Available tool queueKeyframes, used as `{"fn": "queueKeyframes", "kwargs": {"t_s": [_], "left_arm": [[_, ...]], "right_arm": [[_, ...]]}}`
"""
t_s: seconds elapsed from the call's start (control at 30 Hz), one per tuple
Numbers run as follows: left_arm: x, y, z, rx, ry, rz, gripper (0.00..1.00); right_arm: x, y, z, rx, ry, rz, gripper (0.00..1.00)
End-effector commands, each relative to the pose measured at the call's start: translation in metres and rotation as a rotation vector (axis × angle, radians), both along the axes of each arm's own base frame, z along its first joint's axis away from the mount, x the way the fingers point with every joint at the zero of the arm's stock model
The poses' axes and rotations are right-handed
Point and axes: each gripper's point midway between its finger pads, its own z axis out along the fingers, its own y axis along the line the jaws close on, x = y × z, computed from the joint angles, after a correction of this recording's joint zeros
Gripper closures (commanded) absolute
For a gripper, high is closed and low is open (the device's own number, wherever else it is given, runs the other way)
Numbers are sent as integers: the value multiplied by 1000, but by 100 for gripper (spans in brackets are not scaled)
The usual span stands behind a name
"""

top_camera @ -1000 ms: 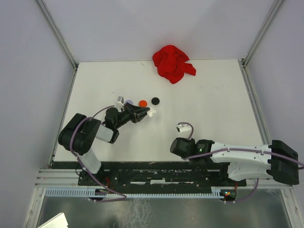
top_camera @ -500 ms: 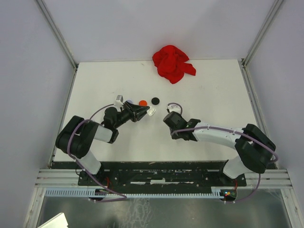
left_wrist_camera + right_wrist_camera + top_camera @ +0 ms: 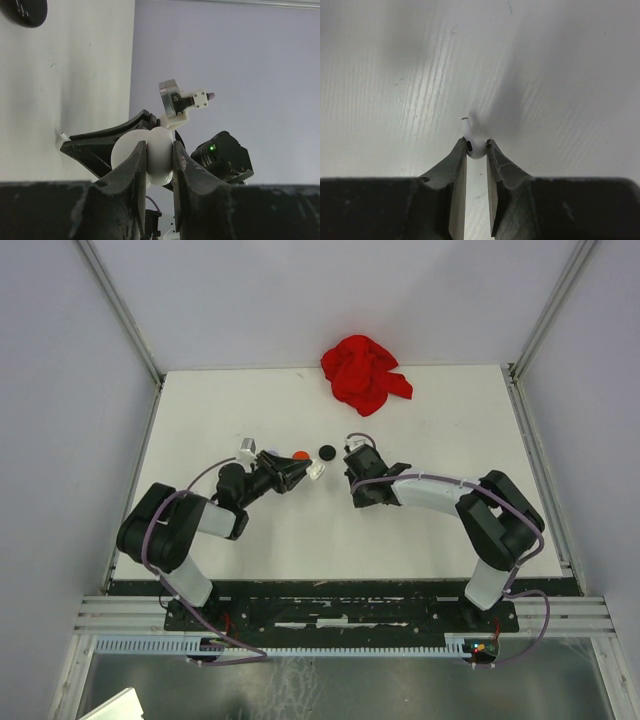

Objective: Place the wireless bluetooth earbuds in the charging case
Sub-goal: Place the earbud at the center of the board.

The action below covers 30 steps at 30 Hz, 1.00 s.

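Observation:
The white charging case (image 3: pixel 160 167) is pinched between the fingers of my left gripper (image 3: pixel 159 145), held off the table and seemingly open, with a round white half (image 3: pixel 124 150) to the left. From above, the case (image 3: pixel 316 471) sticks out of the left gripper (image 3: pixel 302 473) left of the table's middle. My right gripper (image 3: pixel 476 144) is shut on a white earbud (image 3: pixel 477 148), stem pointing away over the bare table. Seen from above, the right gripper (image 3: pixel 358 488) sits just right of the case, a small gap apart. Other earbuds are too small to make out.
A red disc (image 3: pixel 299 455) and a black disc (image 3: pixel 326 451) lie just behind the two grippers, with a lilac piece (image 3: pixel 270 452) further left. A crumpled red cloth (image 3: pixel 362 372) lies at the table's far edge.
My right arm has swung from the near edge up and left, bringing its gripper close beside the case. The left gripper has drifted slightly away from the near edge, still holding the case.

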Motion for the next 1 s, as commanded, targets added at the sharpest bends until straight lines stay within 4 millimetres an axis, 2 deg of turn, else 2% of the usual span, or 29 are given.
{"fn": "queueKeyframes", "kwargs": {"t_s": [0.0, 0.17, 0.4, 0.57, 0.83, 0.97], "left_arm": [[11, 2, 26, -13, -135, 17, 97], [13, 2, 28, -18, -148, 18, 97], [14, 3, 22, -25, -136, 17, 97], [13, 4, 20, -30, -132, 18, 97], [12, 7, 19, -28, -131, 24, 97], [12, 8, 19, -30, -130, 28, 97]], "right_arm": [[25, 13, 10, 45, -36, 36, 94], [36, 10, 6, 46, -27, 26, 91], [41, 10, 7, 65, -25, 27, 69], [41, 11, 7, 78, -20, 30, 57], [46, 17, 16, 112, -38, 39, 52], [52, 23, 14, 115, -24, 50, 51]]}}
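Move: The right hand holds the white earbud just above the board; its spot near the board's centre lies about 3 cm ahead, neither left nor right, and 1 cm below. From this hand the black disc is roughly 7 cm ahead and 7 cm left, the red disc 6 cm ahead and 13 cm left, and the white charging case some 8 cm left, 2 cm back and 10 cm higher. For the left hand that spot is about 5 cm ahead, 8 cm right and 11 cm below. Forward about 3 cm and slightly down, easing to a stop, the right hand brings the held earbud to the bare board near its centre, fingers still slanting down and ahead. It then stays nearly in place while the fingers open to about twice their gap and let go of the earbud. The left hand keeps its grip on the white charging case, drifting forward only about a centimetre. ##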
